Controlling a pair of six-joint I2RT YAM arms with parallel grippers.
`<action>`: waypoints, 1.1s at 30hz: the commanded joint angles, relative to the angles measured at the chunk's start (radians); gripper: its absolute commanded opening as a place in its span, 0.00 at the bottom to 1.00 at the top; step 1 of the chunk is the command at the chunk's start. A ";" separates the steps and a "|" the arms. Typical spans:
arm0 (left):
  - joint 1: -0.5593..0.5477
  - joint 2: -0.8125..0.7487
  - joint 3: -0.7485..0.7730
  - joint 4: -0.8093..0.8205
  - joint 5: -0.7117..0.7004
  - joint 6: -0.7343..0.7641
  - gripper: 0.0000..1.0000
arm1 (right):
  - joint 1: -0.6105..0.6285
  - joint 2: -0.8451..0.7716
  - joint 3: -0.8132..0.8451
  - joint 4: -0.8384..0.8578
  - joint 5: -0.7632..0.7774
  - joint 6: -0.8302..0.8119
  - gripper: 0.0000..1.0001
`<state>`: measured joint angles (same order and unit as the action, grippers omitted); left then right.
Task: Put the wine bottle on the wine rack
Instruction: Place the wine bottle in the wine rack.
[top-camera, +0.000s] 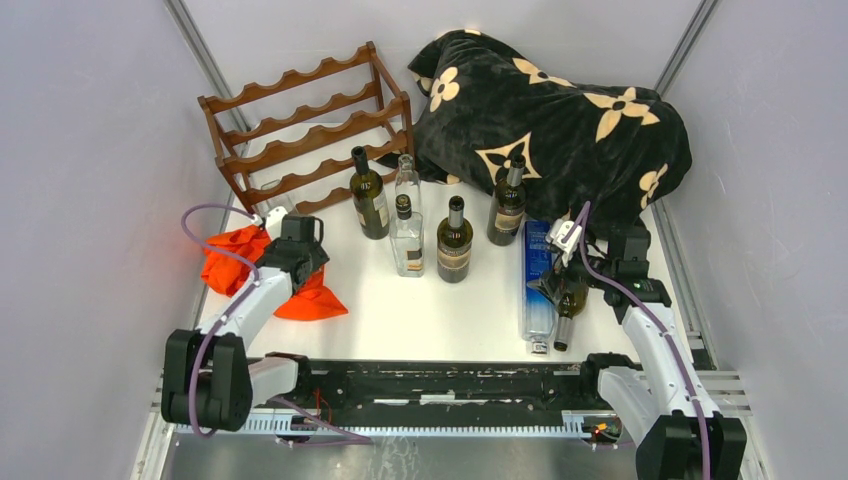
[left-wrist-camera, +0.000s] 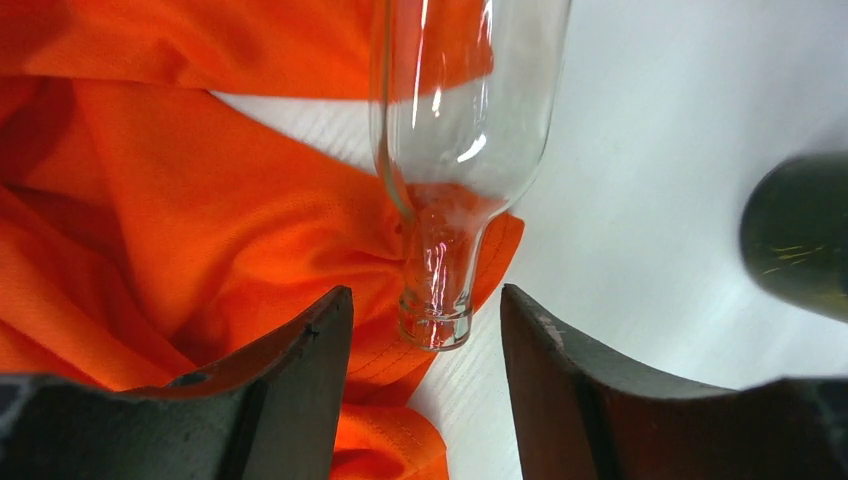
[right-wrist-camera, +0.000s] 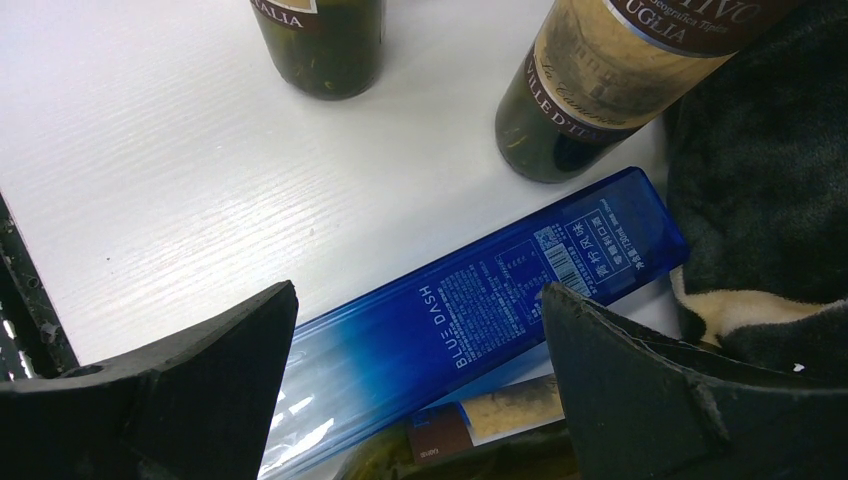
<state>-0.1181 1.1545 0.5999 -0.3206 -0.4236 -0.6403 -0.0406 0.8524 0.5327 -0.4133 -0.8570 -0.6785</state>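
Observation:
The dark reddish-brown wine rack (top-camera: 305, 130) stands at the back left with nothing on its wavy rails. A clear glass wine bottle (left-wrist-camera: 460, 110) lies on an orange cloth (left-wrist-camera: 200, 230), its mouth pointing at my left gripper (left-wrist-camera: 425, 300). That gripper is open, and the bottle's neck sits just ahead of the fingertips with a gap on each side. My left gripper (top-camera: 295, 245) hides this bottle in the top view. My right gripper (right-wrist-camera: 420, 330) hangs wide open over a blue bottle (right-wrist-camera: 500, 310) and a dark green bottle (right-wrist-camera: 470, 440), both lying flat.
Several bottles stand mid-table: a dark green one (top-camera: 369, 195), two clear ones (top-camera: 406, 240), and two more dark ones (top-camera: 454, 243). A black flower-patterned blanket (top-camera: 560, 120) is heaped at the back right. The orange cloth (top-camera: 235, 255) lies under my left arm.

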 joint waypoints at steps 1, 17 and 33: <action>0.001 0.075 -0.005 0.057 0.039 -0.033 0.62 | 0.007 -0.009 0.036 0.011 -0.028 -0.013 0.98; 0.001 0.208 0.103 0.064 -0.031 0.048 0.18 | 0.008 -0.010 0.033 0.012 -0.022 -0.016 0.98; 0.006 0.441 0.370 -0.010 -0.163 0.142 0.35 | 0.011 -0.008 0.030 0.013 -0.016 -0.018 0.98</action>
<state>-0.1116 1.5677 0.9028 -0.3531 -0.5404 -0.5663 -0.0387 0.8520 0.5327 -0.4137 -0.8566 -0.6792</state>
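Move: The wine bottle, clear and already free of the fingers, has its neck about 5 cm straight below the left gripper; its body runs forward and left towards the wooden rack, whose middle is some 22 cm ahead and 5 cm higher. The dark bottle stands 6 cm ahead and 17 cm to the right, its middle 5 cm up; the orange cloth lies 5 cm left, 2 cm back and 7 cm down. From the right gripper the neck is roughly 53 cm left, 4 cm ahead, 10 cm down. Bring the open left gripper down about 5 cm, tipping its fingers a little steeper, and pinch the clear bottle by its neck just behind the mouth. Keeping that hold, raise it some 3 cm, then push it about 6 cm forward and slightly left into the rack, letting the wrist roll left side up. ##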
